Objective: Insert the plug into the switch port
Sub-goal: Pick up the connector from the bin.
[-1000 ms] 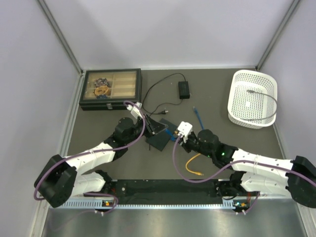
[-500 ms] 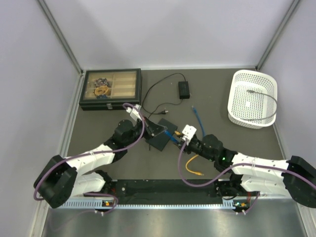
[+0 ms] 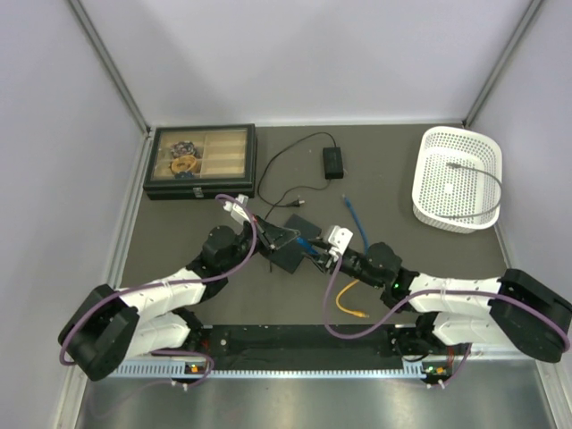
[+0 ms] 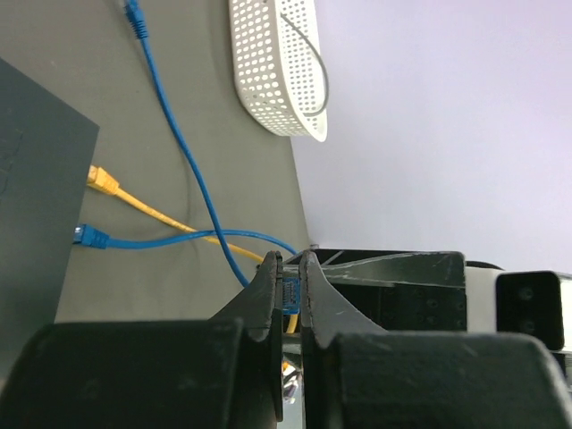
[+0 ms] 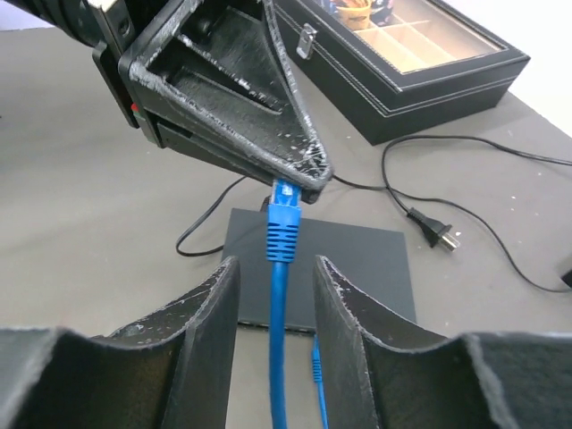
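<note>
The blue plug (image 5: 284,214) hangs in the air above the dark grey switch (image 5: 350,259), pinched at its tip by my left gripper (image 4: 288,259), which is shut on it. Its blue cable (image 5: 279,340) runs down between the fingers (image 5: 207,317) of my right gripper (image 5: 275,264), which stands open and does not touch it. From above, the left gripper (image 3: 284,234) and right gripper (image 3: 320,253) meet over the switch (image 3: 288,257). On the switch's edge, another blue plug (image 4: 89,237) and a yellow plug (image 4: 103,181) sit in ports.
A black compartment case (image 3: 201,161) stands at the back left and a white basket (image 3: 460,179) at the back right. A black power brick (image 3: 332,162) and its thin lead lie behind the switch. A yellow cable (image 3: 347,299) curls towards the near edge.
My left gripper has shut on the blue plug's tip. The right gripper has opened and let the plug go, with the cable still between its fingers.
</note>
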Controlling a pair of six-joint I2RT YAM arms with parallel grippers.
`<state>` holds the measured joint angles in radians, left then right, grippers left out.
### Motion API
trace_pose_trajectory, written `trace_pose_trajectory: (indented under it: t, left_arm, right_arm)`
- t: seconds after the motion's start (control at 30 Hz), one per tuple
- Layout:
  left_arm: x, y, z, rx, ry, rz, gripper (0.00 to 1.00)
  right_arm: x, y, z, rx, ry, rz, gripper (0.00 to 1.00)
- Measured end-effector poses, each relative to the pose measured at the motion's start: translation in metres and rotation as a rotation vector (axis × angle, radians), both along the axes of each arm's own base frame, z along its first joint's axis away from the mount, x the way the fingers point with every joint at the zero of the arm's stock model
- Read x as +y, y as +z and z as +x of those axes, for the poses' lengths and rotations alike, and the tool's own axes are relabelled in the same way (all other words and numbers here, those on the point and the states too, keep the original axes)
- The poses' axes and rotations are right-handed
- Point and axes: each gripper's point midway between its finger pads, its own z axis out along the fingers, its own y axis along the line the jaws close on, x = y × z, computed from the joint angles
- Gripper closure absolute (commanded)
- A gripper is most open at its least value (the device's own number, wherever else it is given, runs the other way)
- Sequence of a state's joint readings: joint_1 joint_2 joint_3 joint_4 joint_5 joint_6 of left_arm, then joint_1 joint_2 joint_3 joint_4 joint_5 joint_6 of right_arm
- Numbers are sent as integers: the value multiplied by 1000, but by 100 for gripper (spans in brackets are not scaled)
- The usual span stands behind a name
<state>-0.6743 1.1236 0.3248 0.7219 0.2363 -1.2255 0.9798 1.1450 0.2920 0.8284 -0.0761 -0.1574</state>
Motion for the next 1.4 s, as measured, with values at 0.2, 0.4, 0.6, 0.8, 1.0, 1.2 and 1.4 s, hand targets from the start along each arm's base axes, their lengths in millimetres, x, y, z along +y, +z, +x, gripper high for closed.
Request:
trace_pose_trajectory:
  t: [0.2, 0.4, 0.6, 0.8, 1.0, 1.2, 1.4]
  left_arm:
    - [-1, 8, 0, -11, 1, -33, 100]
    - [-2, 10, -2, -2, -1, -51, 100]
    - [-1, 11, -2, -4, 1, -64, 100]
    - [-1, 10, -2, -4, 5, -61, 70]
    - [1, -9, 3, -31, 8, 87, 23]
    - [15, -15, 19, -127, 65, 325, 12]
    - [33, -32, 31, -216, 75, 571, 11]
  right_arm:
    - [5, 3, -1, -8, 20, 12, 69]
    - [9, 17, 1, -31, 26, 45, 79]
    - [9, 19, 4, -38, 11, 44, 95]
    - [8, 18, 4, -34, 10, 39, 100]
    - [8, 8, 0, -3, 22, 9, 100]
    - [-3, -12, -6, 60, 13, -36, 100]
    - [-13, -52, -13, 168, -9, -101, 100]
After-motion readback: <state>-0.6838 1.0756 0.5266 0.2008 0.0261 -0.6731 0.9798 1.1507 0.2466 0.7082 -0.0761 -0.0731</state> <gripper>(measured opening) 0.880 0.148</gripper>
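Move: The left fingers already pinch the blue connector near its clear tip, its middle about 1 cm back and 1 cm right of that hand. From the open right fingers, the connector lies roughly 1 cm ahead, 2 cm left and 2 cm up. Some 14 cm below the right hand are the switch, about 3 cm ahead and 4 cm left, and the black power plug, about 12 cm ahead and 4 cm left. Right edges up, pinches the connector's boot, sinks some 7 cm; left opens, moving off leftward, forward and down. ##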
